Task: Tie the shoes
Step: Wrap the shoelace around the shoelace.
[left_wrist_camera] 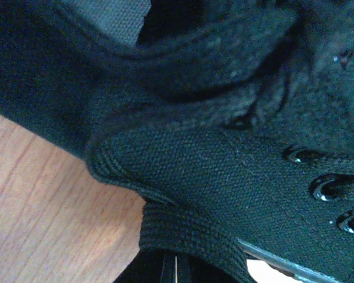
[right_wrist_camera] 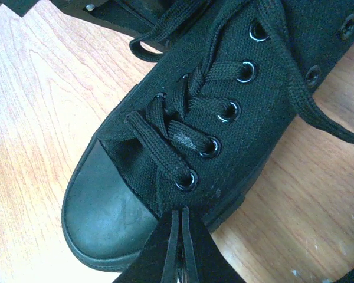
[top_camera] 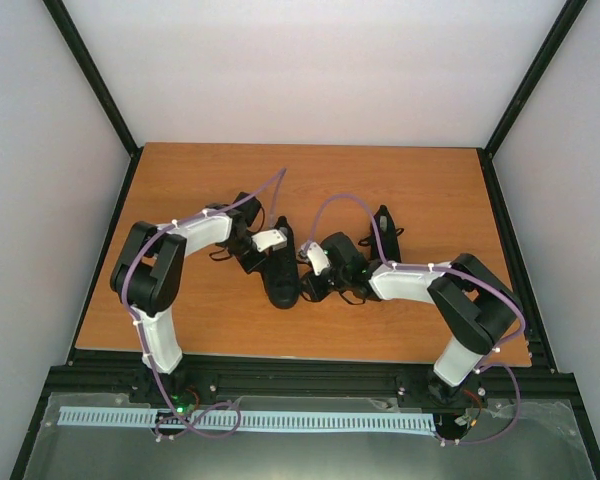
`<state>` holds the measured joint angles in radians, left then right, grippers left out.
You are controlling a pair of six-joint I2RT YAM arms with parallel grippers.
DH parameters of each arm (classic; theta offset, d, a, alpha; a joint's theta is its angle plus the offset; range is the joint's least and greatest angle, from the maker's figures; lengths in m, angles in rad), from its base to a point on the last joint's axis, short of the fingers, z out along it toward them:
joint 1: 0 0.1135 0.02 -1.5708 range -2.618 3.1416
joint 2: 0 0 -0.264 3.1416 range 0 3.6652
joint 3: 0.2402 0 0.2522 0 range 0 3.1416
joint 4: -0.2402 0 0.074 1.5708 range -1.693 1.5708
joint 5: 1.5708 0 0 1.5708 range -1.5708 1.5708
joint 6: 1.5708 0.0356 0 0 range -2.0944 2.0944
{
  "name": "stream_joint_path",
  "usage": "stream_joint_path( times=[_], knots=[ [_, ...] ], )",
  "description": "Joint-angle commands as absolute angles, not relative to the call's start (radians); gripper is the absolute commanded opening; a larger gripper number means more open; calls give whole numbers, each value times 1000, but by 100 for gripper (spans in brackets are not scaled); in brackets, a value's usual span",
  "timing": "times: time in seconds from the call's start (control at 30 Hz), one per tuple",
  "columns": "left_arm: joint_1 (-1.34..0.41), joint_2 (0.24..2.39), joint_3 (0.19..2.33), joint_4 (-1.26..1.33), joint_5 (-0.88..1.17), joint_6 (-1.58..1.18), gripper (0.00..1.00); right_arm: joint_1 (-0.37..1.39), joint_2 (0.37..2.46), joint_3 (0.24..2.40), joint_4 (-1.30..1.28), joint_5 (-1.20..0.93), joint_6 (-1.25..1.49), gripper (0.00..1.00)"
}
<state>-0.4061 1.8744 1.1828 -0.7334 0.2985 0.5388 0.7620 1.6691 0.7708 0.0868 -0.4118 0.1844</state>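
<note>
One black shoe [top_camera: 283, 278] lies mid-table with its toe toward the arms. A second shoe [top_camera: 385, 232] rests further right, behind the right arm. My left gripper [top_camera: 280, 243] is pressed against the first shoe's left side. In the left wrist view its fingertips [left_wrist_camera: 177, 270] are shut, and a ribbed black band [left_wrist_camera: 189, 231] of the shoe [left_wrist_camera: 224, 171] lies across them. My right gripper [right_wrist_camera: 180, 236] is shut with nothing in it. It hovers at the side of that shoe [right_wrist_camera: 165, 135] just behind the rubber toe cap [right_wrist_camera: 100, 206]. Loose laces [right_wrist_camera: 318, 121] trail onto the wood.
The wooden table [top_camera: 420, 180] is ringed by a black frame and white walls. Lace loops [top_camera: 220, 253] spill beside the left wrist. Bare wood [right_wrist_camera: 41, 106] lies left of the toe cap.
</note>
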Motion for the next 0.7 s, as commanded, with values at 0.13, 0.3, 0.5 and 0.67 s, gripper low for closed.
stream_joint_path(
  times=[0.13,0.3,0.5,0.67],
  knots=[
    [-388,1747,1214,-784,210,557,1,765,1551,736,15,-342,165,3],
    [-299,1630,1351,-913,229,563,1,750,1417,726,-131,-354,151,3],
    [-298,1551,1416,-975,307,565,1,790,1366,790,-353,-356,16,41],
    [-298,1530,1443,-984,322,543,1,793,1305,838,-163,-329,-45,70]
  ],
)
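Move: The left hand, low beside the near shoe with one lace pinched, has that shoe's middle about 5 cm to its right and 1 cm back. The lace's loose tail lies some 9 cm to its left and 2 cm ahead; the other shoe is about 26 cm right and 3 cm ahead. From the right hand, by the toe with the other lace, the near shoe's middle is about 8 cm ahead and 4 cm left, the other shoe some 18 cm right and 10 cm ahead. The right fingers let go of their lace, spreading well open as the hand backs off up and to the right, then also back from the toe, about 7 cm in all. The left keeps its lace pinched and, after a brief pause, sweeps up about 18 cm, a little forward and left away from the shoe, its fingertips swinging forward some 20 degrees. ##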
